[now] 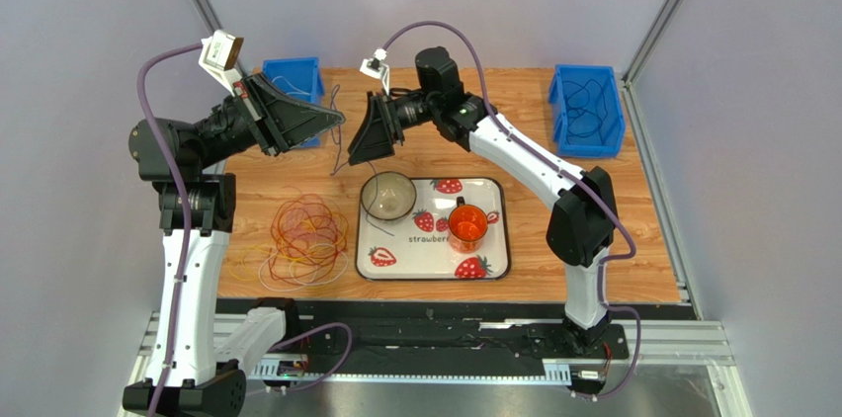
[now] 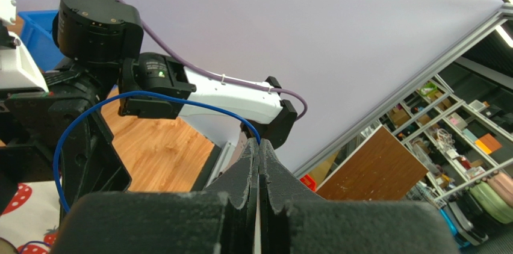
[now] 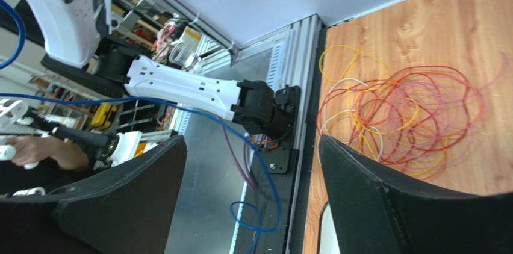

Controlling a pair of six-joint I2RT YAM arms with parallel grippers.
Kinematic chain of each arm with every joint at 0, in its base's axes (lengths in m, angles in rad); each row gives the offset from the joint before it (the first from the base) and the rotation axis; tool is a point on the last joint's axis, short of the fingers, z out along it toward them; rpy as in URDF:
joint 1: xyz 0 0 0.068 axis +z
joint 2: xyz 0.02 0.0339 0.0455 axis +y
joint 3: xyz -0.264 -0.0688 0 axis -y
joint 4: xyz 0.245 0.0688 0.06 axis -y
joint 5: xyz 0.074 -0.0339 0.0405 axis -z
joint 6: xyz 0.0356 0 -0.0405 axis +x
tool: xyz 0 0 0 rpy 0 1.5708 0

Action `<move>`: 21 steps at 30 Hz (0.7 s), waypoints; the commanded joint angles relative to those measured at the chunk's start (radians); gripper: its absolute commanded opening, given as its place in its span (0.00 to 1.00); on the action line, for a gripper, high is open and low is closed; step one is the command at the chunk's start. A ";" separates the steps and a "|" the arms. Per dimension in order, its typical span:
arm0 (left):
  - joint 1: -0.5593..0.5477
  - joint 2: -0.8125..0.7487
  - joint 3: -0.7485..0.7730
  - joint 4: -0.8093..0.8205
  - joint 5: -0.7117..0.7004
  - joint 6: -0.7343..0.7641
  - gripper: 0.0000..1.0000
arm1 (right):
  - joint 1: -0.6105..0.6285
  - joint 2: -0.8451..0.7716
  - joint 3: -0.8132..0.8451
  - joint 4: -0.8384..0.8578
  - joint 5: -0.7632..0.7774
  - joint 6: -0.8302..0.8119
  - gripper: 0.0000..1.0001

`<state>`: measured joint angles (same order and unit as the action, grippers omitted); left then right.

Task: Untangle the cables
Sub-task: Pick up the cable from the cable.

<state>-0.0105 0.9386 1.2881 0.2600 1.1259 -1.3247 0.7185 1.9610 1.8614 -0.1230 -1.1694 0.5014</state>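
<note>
A tangle of thin cables [image 1: 306, 234] in yellow, orange, red and white lies on the wooden table, left of the tray; the right wrist view shows it too [image 3: 403, 115]. My left gripper [image 1: 339, 120] is raised above the table's back left. Its jaws [image 2: 259, 142] are shut on a thin blue cable [image 2: 150, 94] that arcs away to the left. The same blue cable [image 1: 339, 155] hangs down from the left gripper's tips. My right gripper [image 1: 358, 132] faces the left one, close by and open. The blue cable [image 3: 271, 176] hangs in the wide gap of the right gripper [image 3: 251, 142], touching neither finger.
A strawberry-print tray [image 1: 494, 264] holds a glass bowl [image 1: 387, 196] and an orange cup [image 1: 467, 224]. A blue bin [image 1: 296, 81] stands at the back left and another blue bin [image 1: 588, 111], with dark cables in it, at the back right.
</note>
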 commanded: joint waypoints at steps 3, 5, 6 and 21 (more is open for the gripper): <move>0.004 -0.009 0.011 0.050 0.018 -0.013 0.00 | 0.036 0.006 0.004 0.114 -0.091 0.074 0.70; 0.004 -0.011 0.008 0.047 0.018 -0.010 0.00 | 0.038 0.010 0.004 0.181 -0.104 0.117 0.53; 0.004 -0.011 0.008 0.045 0.018 -0.008 0.00 | 0.038 0.010 0.001 0.216 -0.108 0.132 0.46; 0.004 -0.035 0.030 -0.099 0.015 0.104 0.00 | 0.019 -0.042 -0.071 0.285 -0.102 0.196 0.00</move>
<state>-0.0105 0.9188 1.2884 0.1909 1.1255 -1.2732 0.7479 1.9736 1.8221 0.0799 -1.2499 0.6460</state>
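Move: The blue cable hangs from the left hand's shut fingers. The stretch the right hand is after runs between its open fingers, about 2 cm back, 1 cm left and 1 cm above. From the left hand that stretch lies roughly 6 cm ahead, straight in line sideways, some 18 cm lower. From the right hand the glass bowl is about 3 cm ahead, 4 cm right and 29 cm below; the tangled pile is some 5 cm back, 12 cm left and 32 cm below. Wide-open right fingers shut on the blue cable, pinching it between their tips as the hand draws back about 2.5 cm towards it, rising some 1.5 cm and edging left with a slight turn; it then stops and starts to sink a little. The left hand stays in place and keeps its pinch on the cable higher up. ##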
